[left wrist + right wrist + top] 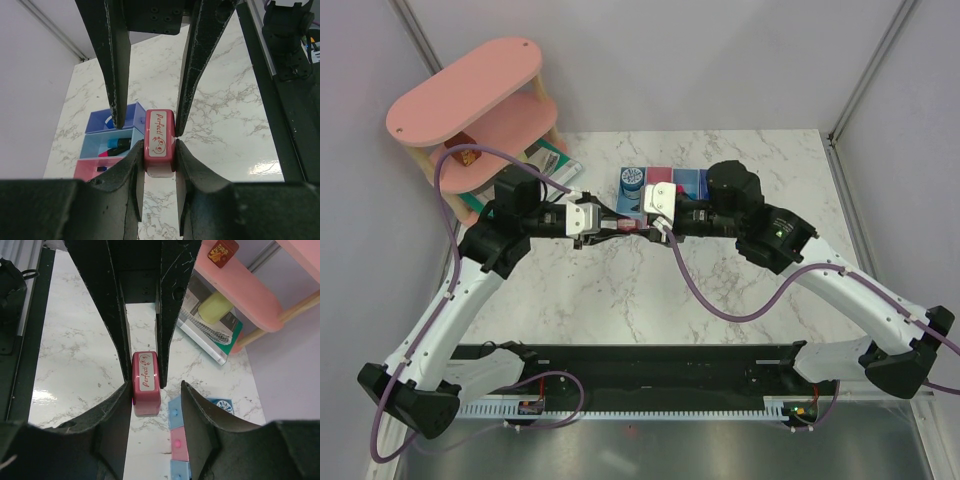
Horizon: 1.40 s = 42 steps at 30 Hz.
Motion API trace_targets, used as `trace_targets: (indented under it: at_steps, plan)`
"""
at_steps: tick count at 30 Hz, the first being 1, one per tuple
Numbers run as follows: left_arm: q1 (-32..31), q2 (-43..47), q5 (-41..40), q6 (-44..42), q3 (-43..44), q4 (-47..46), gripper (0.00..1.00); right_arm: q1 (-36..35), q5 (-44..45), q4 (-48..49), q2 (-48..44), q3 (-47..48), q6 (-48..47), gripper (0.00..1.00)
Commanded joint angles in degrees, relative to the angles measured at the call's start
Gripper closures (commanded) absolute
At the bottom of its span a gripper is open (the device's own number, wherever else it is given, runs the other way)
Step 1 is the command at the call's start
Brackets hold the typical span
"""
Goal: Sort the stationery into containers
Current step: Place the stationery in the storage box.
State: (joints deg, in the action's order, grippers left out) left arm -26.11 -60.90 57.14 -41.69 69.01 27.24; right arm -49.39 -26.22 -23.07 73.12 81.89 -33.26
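Observation:
A pink eraser (pixel 159 136) marked "Perfect" hangs above the marble table between both grippers; it also shows in the right wrist view (pixel 145 382). My left gripper (pixel 159 150) is shut on it, both jaws pressed on its sides. My right gripper (pixel 154 386) is open around its other end, with one jaw touching it and the other apart. They meet at mid-table (pixel 631 226). The row of bins (pixel 665 183) stands just behind. The teal-blue pot (pixel 631 180) sits in the end bin. Two markers (pixel 116 146) lie in the light blue bin (pixel 95 150).
The pink oval tiered shelf (pixel 470 95) stands at the back left with the small orange object (pixel 463 157) on its lower tier. The green-edged book (pixel 552 158) lies beside it. Grey walls and frame posts close the back and sides.

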Motion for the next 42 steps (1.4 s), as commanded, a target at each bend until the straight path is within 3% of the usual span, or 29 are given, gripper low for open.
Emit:
trace_targets:
  at_steps: [1,9,10,11,13,14,18,23,28,33,37,42]
  plan:
    - [-0.3,0.5,4.1,-2.3,0.9,1.7,0.98,0.0,-1.5,2.8,0.5,1.0,1.1,0.51]
    - [-0.3,0.2,3.2,-2.2,0.7,1.7,0.98,-0.4,-2.0,2.8,1.1,1.0,1.4,0.8]
    - [-0.3,0.2,2.7,-2.1,0.6,1.8,0.92,-0.4,-1.9,2.7,1.1,1.0,1.5,0.82]
    - [-0.3,0.1,1.5,-2.1,0.5,1.8,0.66,-0.4,-1.8,2.8,1.1,1.0,1.6,0.83]
    - [-0.3,0.1,-0.4,-1.6,0.0,1.8,0.34,-0.5,-1.3,2.7,1.1,1.1,1.5,0.85]
    - [-0.3,0.3,-2.8,-1.6,-0.3,1.8,0.01,-0.5,-0.5,2.7,1.1,1.3,1.5,0.86]
    - [0.2,0.3,-10.0,0.6,-2.1,2.4,0.0,-0.5,2.7,3.2,1.2,1.6,3.1,0.86]
    - [5.5,1.0,-13.4,5.1,-3.9,4.3,0.0,1.1,11.7,5.7,2.3,1.3,6.2,0.87]
    - [17.2,-2.1,-17.8,12.2,1.6,9.2,0.0,15.2,14.2,5.7,9.3,6.3,14.4,0.88]
    - [25.4,-5.9,-22.8,13.9,8.2,14.5,0.0,28.9,11.9,1.4,19.6,12.6,18.3,0.89]
    - [29.1,-6.9,-25.6,13.3,10.3,15.2,0.0,32.6,8.9,0.4,22.9,9.8,17.2,0.91]
    - [32.3,-13.1,-25.9,16.5,20.8,18.4,0.0,35.7,5.4,1.8,26.2,5.7,17.8,0.93]
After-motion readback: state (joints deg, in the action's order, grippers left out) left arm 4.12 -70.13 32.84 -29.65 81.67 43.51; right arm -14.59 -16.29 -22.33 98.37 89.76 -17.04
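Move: The pink eraser, still pinched by the left hand, lies between the right hand's open fingertips, about 1 cm to the right hand's left and 1 cm to the left hand's right. The storage box's dark-blue end compartment is some 23 cm ahead, 17 cm right and 22 cm below the right hand, 20 cm right of the left. The marker compartment adjoins it, 10 cm right; the pink one, 4 cm right, both 23 cm ahead. The right fingers close on the pink eraser while the hands hold nearly still; then the left fingers open wide and that hand backs off left and forward towards the shelf side, about 20 cm left. The right hand carries the eraser some 25 cm forward and 18 cm right, dropping increasingly to 12 cm lower over the dark-blue compartment, turning clockwise about 50 degrees and tipping down. ##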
